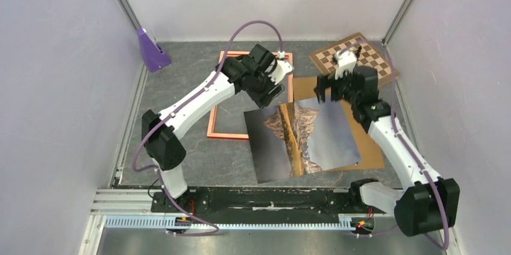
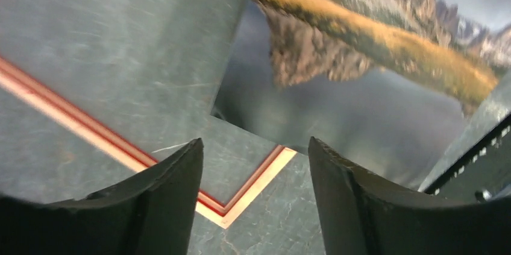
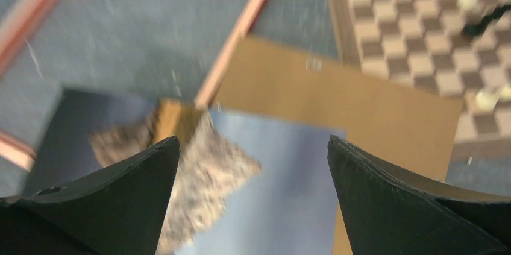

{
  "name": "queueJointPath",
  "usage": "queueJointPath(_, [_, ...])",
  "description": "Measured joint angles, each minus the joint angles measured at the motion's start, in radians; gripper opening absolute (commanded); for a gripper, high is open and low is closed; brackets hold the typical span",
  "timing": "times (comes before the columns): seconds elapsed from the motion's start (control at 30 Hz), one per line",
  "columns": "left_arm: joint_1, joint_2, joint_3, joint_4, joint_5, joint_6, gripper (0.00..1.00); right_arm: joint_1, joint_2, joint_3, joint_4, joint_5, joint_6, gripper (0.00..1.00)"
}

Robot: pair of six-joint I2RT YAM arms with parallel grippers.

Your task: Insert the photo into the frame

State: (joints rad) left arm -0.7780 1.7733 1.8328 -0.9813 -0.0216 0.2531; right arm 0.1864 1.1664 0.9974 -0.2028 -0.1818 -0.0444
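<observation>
The photo (image 1: 301, 137), a mountain mirrored in a lake, lies picture side up in the middle of the table. Its left part covers one corner of the thin orange-red frame (image 1: 214, 128); its right part rests on a brown board (image 1: 369, 141). My left gripper (image 1: 269, 97) hovers over the frame's right side by the photo's far left corner, open and empty. The left wrist view shows a frame corner (image 2: 241, 198) between the fingers and the photo (image 2: 361, 86) beyond. My right gripper (image 1: 325, 93) hangs open over the photo's far edge, with the photo (image 3: 271, 195) below.
A brown chessboard (image 1: 376, 62) with a few pieces sits at the back right, just beyond the brown board (image 3: 361, 104). A purple stand (image 1: 152, 50) is in the back left corner. Grey walls close in the table on three sides.
</observation>
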Motion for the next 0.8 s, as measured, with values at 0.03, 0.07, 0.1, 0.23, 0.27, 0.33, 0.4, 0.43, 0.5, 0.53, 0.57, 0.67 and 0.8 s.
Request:
queueJointPath(0.03, [0.014,0.011,-0.031,0.000,0.034,0.002,0.81,0.000,-0.023,-0.068,0.003,-0.001,-0.030,0.96])
queueJointPath(0.07, [0.031,0.027,-0.055,-0.004,0.078,0.003,0.83,0.000,-0.045,-0.131,0.007,-0.001,-0.058,0.96])
queueJointPath(0.1, [0.045,0.042,-0.068,-0.004,0.109,0.008,0.83,0.000,-0.073,-0.206,0.010,-0.002,-0.092,0.95])
queueJointPath(0.23, [0.096,0.116,-0.076,0.004,0.257,0.033,0.85,0.001,-0.165,-0.417,0.007,-0.013,-0.212,0.95])
queueJointPath(0.27, [0.103,0.135,-0.073,0.006,0.290,0.044,0.85,0.001,-0.182,-0.449,0.006,-0.022,-0.236,0.95])
queueJointPath(0.33, [0.106,0.177,-0.058,0.006,0.342,0.065,0.86,0.001,-0.205,-0.491,0.007,-0.039,-0.275,0.94])
queueJointPath(0.4, [0.106,0.232,-0.023,0.004,0.395,0.089,0.86,0.002,-0.221,-0.519,0.007,-0.058,-0.323,0.94])
queueJointPath(0.43, [0.106,0.263,0.000,0.003,0.421,0.098,0.86,0.002,-0.224,-0.526,0.007,-0.066,-0.344,0.94])
queueJointPath(0.5, [0.104,0.322,0.047,0.006,0.460,0.114,0.87,0.002,-0.225,-0.540,0.016,-0.083,-0.378,0.94])
queueJointPath(0.53, [0.104,0.351,0.073,0.003,0.478,0.119,0.87,0.002,-0.227,-0.550,0.023,-0.090,-0.393,0.93])
queueJointPath(0.57, [0.104,0.382,0.101,0.003,0.494,0.124,0.87,0.002,-0.229,-0.557,0.026,-0.096,-0.402,0.93])
queueJointPath(0.67, [0.105,0.475,0.197,-0.004,0.537,0.138,0.87,0.002,-0.229,-0.570,0.027,-0.110,-0.428,0.93])
queueJointPath(0.8, [0.114,0.571,0.305,-0.016,0.589,0.153,0.86,0.002,-0.228,-0.570,0.033,-0.117,-0.444,0.93])
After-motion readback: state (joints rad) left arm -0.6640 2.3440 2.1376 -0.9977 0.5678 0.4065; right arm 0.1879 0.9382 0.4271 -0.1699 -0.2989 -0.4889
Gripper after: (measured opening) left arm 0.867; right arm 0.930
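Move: The photo lies flat across the near right corner of the frame and the left of the backing board. Its middle is about 6 cm back, 11 cm to the right of and 22 cm below the left hand, and 8 cm back, 4 cm to the left of and 24 cm below the right. From the left hand, the frame's middle is roughly 12 cm ahead and 7 cm left. The backing board's middle is about 2 cm back and 11 cm right of the right hand. Down onto the photo come both empty hands. The left sinks some 14 cm, then also slides about 8 cm right to above the far edge by the orange strip, opening its fingers further, tipping and turning clockwise. The right, still wide open, drops about 17 cm while drawing back 10 cm over the pale sky part, rolling its left side down and turning counter-clockwise, then nearly stops. ##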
